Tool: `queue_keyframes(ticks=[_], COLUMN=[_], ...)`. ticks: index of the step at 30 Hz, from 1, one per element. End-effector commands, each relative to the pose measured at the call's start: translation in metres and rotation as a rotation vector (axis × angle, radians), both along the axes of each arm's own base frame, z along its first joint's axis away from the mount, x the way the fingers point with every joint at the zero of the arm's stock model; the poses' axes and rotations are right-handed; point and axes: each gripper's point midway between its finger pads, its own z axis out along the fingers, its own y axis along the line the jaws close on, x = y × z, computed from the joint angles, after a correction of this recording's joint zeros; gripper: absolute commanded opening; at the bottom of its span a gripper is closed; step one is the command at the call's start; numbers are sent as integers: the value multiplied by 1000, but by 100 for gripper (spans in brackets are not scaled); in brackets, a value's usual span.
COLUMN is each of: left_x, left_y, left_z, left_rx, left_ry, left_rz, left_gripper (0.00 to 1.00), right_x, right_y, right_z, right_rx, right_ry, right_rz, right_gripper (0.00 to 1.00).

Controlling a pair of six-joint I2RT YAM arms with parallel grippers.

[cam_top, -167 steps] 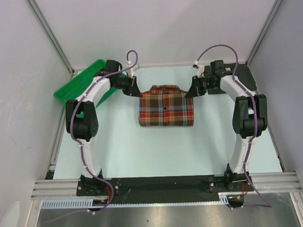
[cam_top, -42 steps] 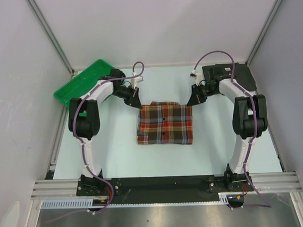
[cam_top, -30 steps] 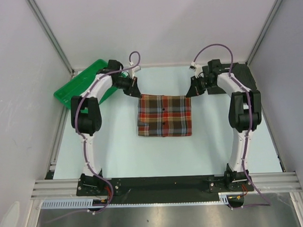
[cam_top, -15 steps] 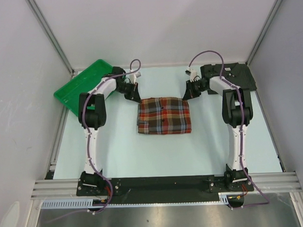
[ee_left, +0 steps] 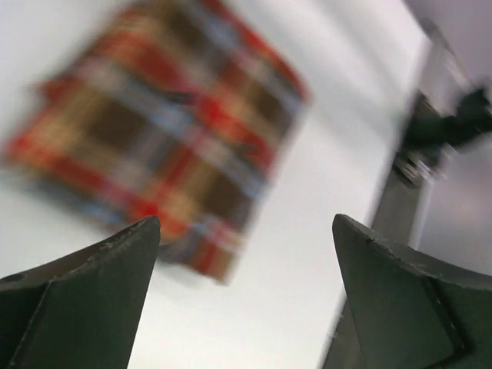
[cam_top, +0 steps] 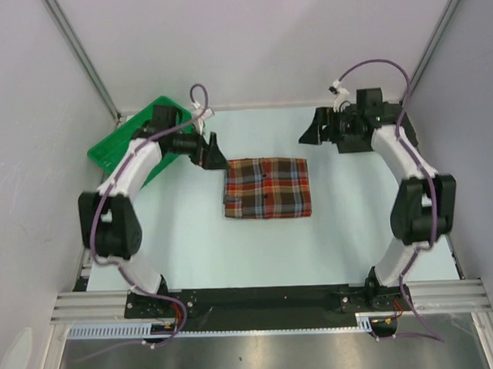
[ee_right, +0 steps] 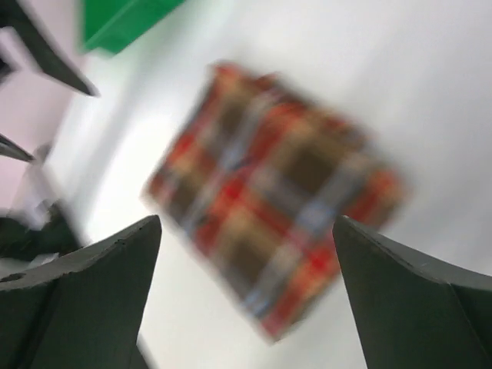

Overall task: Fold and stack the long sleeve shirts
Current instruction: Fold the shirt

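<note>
The plaid shirt (cam_top: 267, 188) lies folded into a flat rectangle in the middle of the table, with nothing holding it. It shows blurred in the left wrist view (ee_left: 165, 131) and in the right wrist view (ee_right: 277, 196). My left gripper (cam_top: 212, 153) hangs open just beyond the shirt's far left corner, with nothing between its fingers (ee_left: 246, 223). My right gripper (cam_top: 310, 132) is open and empty too (ee_right: 247, 223), raised behind the far right corner. The dark grey shirt shows in part behind my right wrist, at the back right corner.
A green plastic tray (cam_top: 127, 140) leans at the back left, partly under my left arm, and its corner appears in the right wrist view (ee_right: 123, 23). White walls with metal posts close in the table on three sides.
Both grippers went from shut on the plaid shirt's far edge to open and let it go. Both arms have swung outward and back, and the shirt stays folded flat.
</note>
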Motion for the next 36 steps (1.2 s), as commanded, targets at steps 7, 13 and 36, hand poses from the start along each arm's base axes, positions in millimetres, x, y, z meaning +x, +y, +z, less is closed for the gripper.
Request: queue_keyframes(ticks=[7,13,36], left_x=[-141,-122,-52], left_y=[-91,-76,-81], left_z=[-45,-124,-22], left_rx=[-181,-139,-228], left_ry=[370,539,227], left_rz=[-272,-128,-146], left_gripper=[100,99,99], right_x=[-175,-160,-77], right_y=[118,117,80], right_z=[-45,-125,-44], right_rx=[226,265,356], right_ry=[329,542,465], right_rz=[376,250,138], right_gripper=[100,100,100])
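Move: The folded plaid shirt lies between and below the two open hands: its middle is about 11 cm to the left hand's right, level with that hand and some 17 cm lower. From the right hand, the same middle is about 11 cm left, 6 cm back and 18 cm below. The green bin stands some 15 cm ahead and 21 cm left of the left hand; the dark folded shirt lies roughly 13 cm ahead and 17 cm right of the right hand. On the plaid shirt's near part both open hands seem to press down: they sweep back 15 to 19 cm and inward, sink about 14 cm, wrists turning some 40 degrees, then spread sideways over the near part at table height, the left leftward and the right rightward, about 7 cm each. Both then lift 7 cm or so, moving forward and inward, and turn partly back; the fingers stay wide open. ##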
